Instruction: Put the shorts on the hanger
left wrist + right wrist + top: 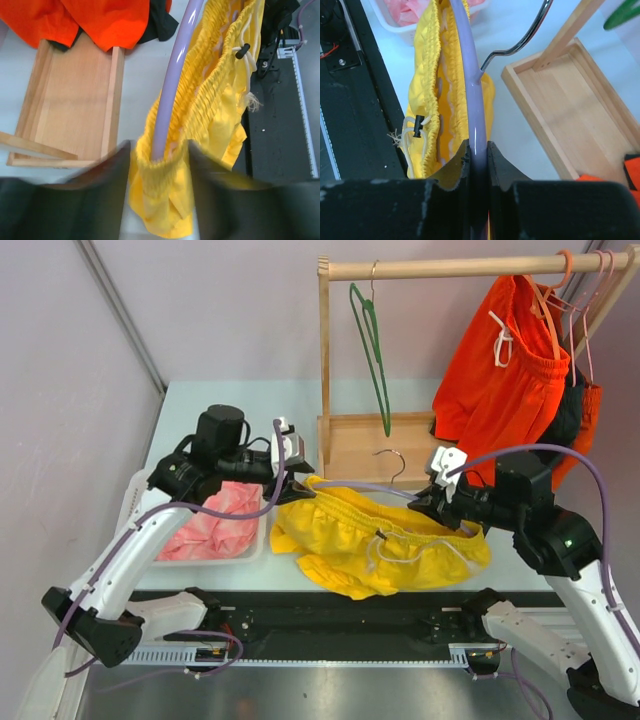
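Note:
The yellow shorts [380, 545] hang bunched above the table in front of the wooden rack, with their elastic waistband threaded over the lilac hanger [350, 485]. My right gripper [425, 502] is shut on the hanger's lilac bar [470, 75], just below the silver hook [520, 40]. The white drawstring [412, 137] hangs to the left of it. My left gripper [157, 165] stands open at the hanger's [170, 85] other end. Its blurred fingers [107, 180] straddle the gathered waistband of the shorts [220, 90], where the bar disappears into the fabric.
A white bin [135, 490] holding pink cloth [215, 520] sits at the left. The wooden rack's tray base [365, 445] lies just behind the shorts. On its top rail hang a dark green hanger [375, 350] and orange shorts [505, 360]. A black rail [350, 615] runs along the near edge.

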Robot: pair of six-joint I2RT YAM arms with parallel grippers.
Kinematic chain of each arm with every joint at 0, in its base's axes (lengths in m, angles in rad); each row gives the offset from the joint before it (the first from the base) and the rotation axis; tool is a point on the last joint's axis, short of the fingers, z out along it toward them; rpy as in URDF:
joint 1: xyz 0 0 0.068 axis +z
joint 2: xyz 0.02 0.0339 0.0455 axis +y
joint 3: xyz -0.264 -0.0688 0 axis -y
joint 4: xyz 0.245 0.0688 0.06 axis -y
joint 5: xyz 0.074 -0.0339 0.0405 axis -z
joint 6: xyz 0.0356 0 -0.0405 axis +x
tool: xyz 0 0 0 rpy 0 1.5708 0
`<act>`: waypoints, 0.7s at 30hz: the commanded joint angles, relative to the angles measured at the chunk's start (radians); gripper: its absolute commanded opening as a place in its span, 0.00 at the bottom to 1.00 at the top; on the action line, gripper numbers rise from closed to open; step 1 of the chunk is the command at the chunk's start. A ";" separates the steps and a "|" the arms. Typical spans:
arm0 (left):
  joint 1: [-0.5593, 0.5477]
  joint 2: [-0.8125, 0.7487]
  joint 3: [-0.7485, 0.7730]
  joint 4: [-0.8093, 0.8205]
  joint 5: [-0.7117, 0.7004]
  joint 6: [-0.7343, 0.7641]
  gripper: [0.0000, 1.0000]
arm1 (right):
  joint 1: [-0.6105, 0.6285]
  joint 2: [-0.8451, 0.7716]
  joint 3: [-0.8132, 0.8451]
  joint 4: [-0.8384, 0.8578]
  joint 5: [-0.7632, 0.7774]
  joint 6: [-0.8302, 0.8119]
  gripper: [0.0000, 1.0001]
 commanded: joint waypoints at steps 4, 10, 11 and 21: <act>0.019 -0.064 0.019 0.091 0.007 -0.075 0.82 | -0.067 -0.060 0.068 -0.051 0.098 0.035 0.00; 0.019 -0.075 0.017 0.103 -0.016 -0.097 0.92 | -0.144 -0.075 0.075 -0.121 0.323 0.068 0.00; 0.020 -0.076 0.005 0.111 -0.018 -0.103 0.94 | -0.156 -0.074 0.078 -0.121 0.358 0.072 0.00; 0.020 -0.081 -0.026 0.156 -0.044 -0.121 1.00 | -0.216 0.098 0.274 -0.036 0.607 0.100 0.00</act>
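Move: Out beyond the right hand, which grips the purple hanger, the orange shorts hang about 22 cm ahead and 18 cm to its right, near hand height; the green hanger hangs some 27 cm ahead and 10 cm to its left, a little higher. The yellow shorts' middle lies roughly 7 cm back, 7 cm left and 10 cm below the right hand; from the left hand, about 8 cm back, 15 cm right and 9 cm below. Opening wide, the left fingers let go of the yellow waistband's end around the hanger tip and lift about 3 cm, otherwise staying put. The right hand keeps its pinch on the purple hanger and carries it with the shorts some 11 cm right and then also 5 cm forward, towards the hanging orange shorts, turning nearly 40 degrees clockwise so the hanger's free end swings forward. ##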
